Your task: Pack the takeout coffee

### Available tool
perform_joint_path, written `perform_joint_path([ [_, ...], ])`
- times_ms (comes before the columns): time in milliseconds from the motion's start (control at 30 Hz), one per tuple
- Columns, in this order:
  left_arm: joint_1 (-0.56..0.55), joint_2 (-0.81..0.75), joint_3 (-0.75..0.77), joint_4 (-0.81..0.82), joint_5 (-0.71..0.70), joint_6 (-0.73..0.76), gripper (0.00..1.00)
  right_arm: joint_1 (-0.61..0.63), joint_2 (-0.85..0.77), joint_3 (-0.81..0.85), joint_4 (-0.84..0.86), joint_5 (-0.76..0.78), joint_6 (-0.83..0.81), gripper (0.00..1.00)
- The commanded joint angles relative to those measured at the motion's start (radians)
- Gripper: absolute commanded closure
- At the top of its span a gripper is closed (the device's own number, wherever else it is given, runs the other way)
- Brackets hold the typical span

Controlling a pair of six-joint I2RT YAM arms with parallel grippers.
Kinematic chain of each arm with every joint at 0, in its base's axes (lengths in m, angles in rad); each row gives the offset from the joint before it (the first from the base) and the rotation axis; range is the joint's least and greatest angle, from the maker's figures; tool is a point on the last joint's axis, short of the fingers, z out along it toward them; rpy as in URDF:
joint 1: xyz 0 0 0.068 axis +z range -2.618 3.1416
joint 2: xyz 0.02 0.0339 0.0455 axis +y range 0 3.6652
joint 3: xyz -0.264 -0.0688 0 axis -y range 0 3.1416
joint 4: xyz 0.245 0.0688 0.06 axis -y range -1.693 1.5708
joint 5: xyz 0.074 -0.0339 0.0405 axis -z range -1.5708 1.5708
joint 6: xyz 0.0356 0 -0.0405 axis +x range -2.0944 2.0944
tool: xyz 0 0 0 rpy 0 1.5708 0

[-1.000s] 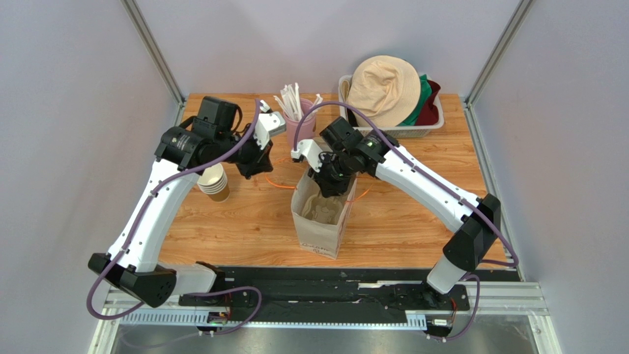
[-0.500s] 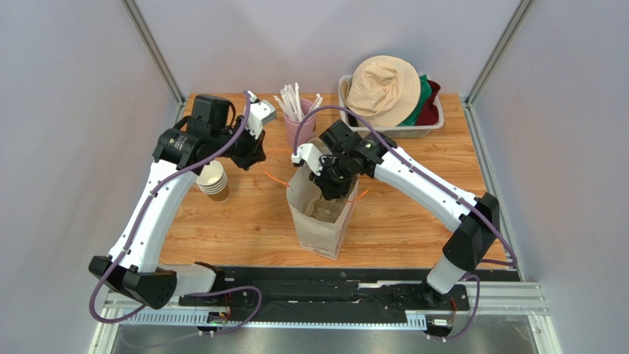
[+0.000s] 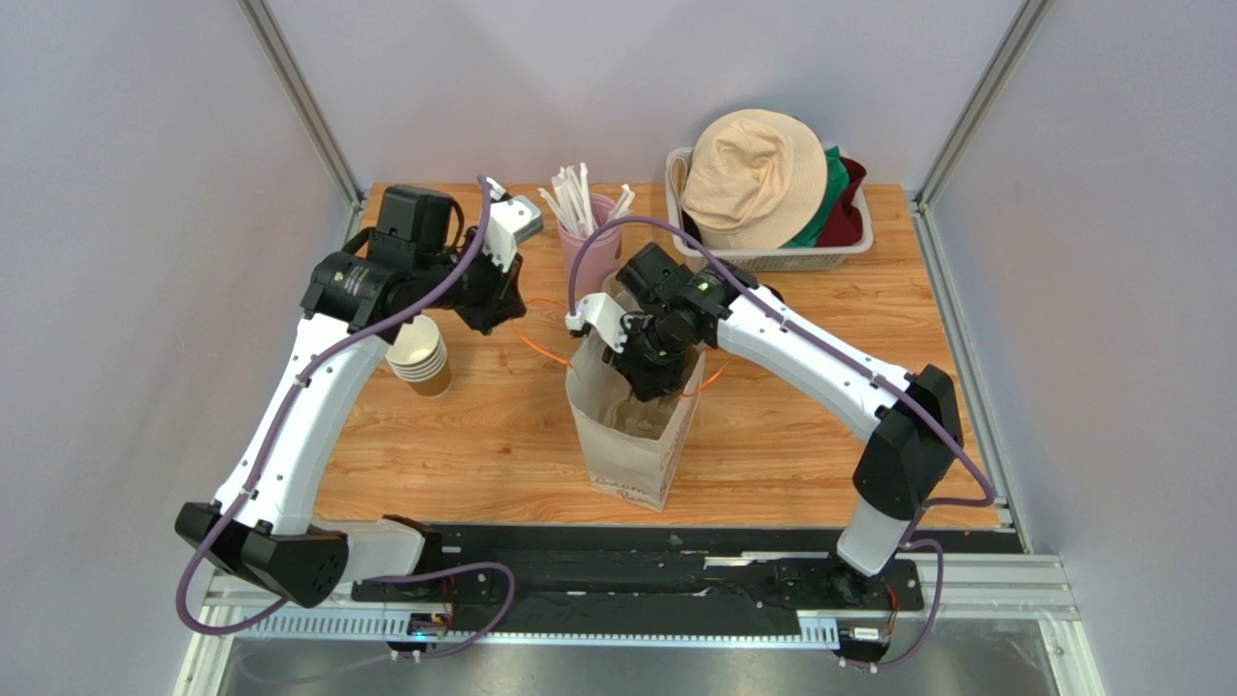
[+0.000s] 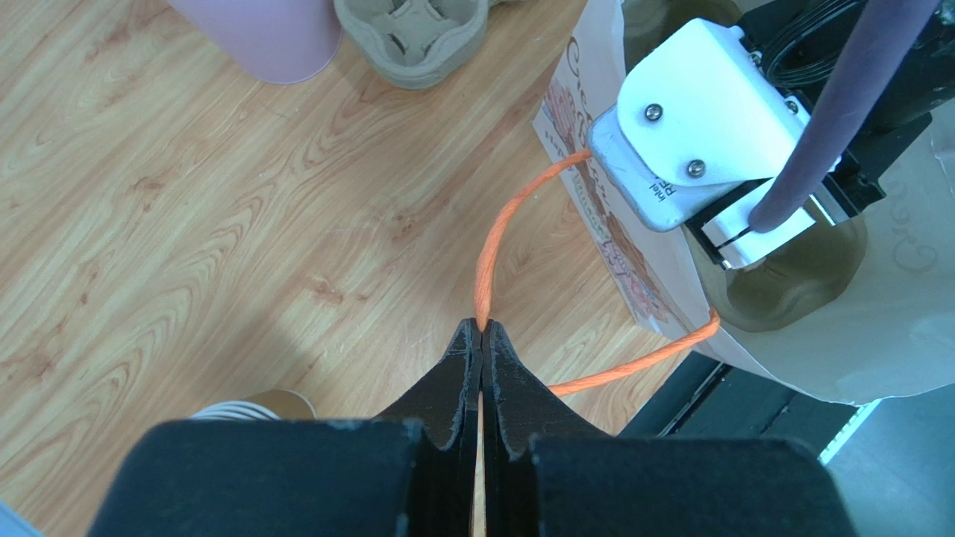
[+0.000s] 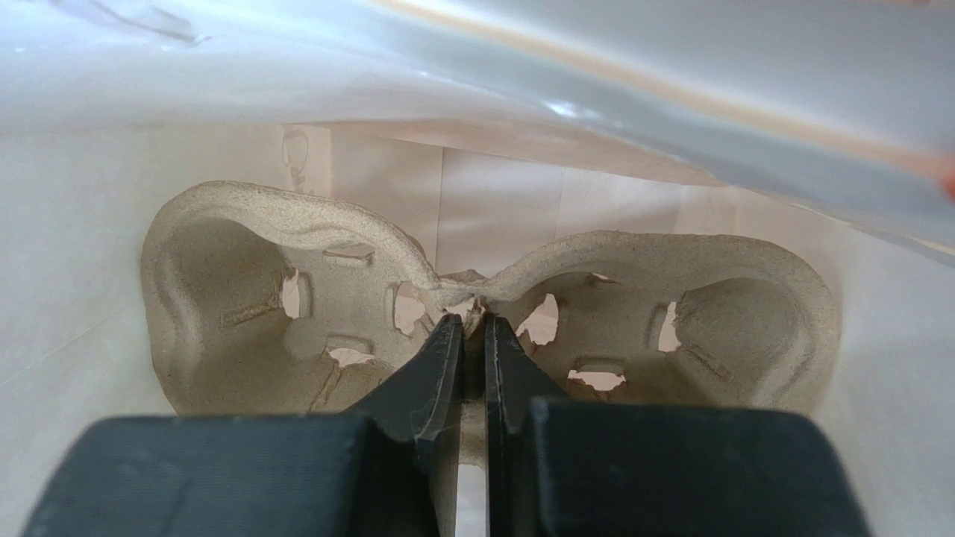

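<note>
The takeout coffee is out of view in every frame. A brown paper bag (image 3: 627, 447) stands open at the table's middle. My left gripper (image 4: 482, 327) is shut on its orange cord handle (image 4: 493, 241) and holds it out to the bag's left. My right gripper (image 5: 470, 320) reaches down inside the bag (image 5: 67, 369). It is shut on the middle ridge of a grey pulp cup carrier (image 5: 224, 291), which lies low in the bag. From above, the right gripper (image 3: 649, 380) is sunk into the bag's mouth. The left gripper (image 3: 508, 305) hovers left of the bag.
A stack of lidless brown paper cups (image 3: 420, 357) stands at the left, under my left arm. A pink cup of white sticks (image 3: 587, 221) and another pulp carrier (image 4: 409, 31) sit behind the bag. A basket of hats (image 3: 770, 196) fills the back right corner.
My left gripper has drawn the orange handle slightly back, and the bag has stayed in place. My right gripper has stayed inside the bag, shut on the carrier.
</note>
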Motion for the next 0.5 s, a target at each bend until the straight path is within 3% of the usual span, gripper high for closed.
perform_joint_path([
  [0,0.006,0.001,0.024,0.041,0.014,-0.012,1.0,0.014,0.023,0.014,-0.048,0.026,-0.015,0.95],
  [200,0.006,0.001,0.022,0.043,0.025,-0.013,1.0,0.015,0.038,0.028,-0.073,0.04,-0.017,0.92],
  [300,0.006,0.001,0.022,0.043,0.027,-0.013,1.0,0.017,0.04,0.035,-0.076,0.043,-0.017,0.85],
  [467,0.006,-0.003,0.016,0.044,0.037,-0.012,1.0,0.018,0.031,0.074,-0.094,0.045,-0.017,0.64],
])
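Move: My right hand is inside the paper bag, already pinching the cup tray by its middle ridge. The bag's floor lies roughly 15 cm below that hand, about 3 cm left and 1 cm back. Some 19 cm ahead of the hand and 3 cm right sits the second tray, with the black lids about 17 cm ahead and 16 cm right. From my left hand, the bag's floor is about 20 cm right, 7 cm back and far below, near 28 cm. I ease the tray about 1 cm farther down into the bag with my right hand, then stay almost in place and spread the fingers from their thin pinch to about a third open, letting go of the tray's middle ridge. My left hand stays put, fingers shut, still holding the orange handle out to the bag's left. ##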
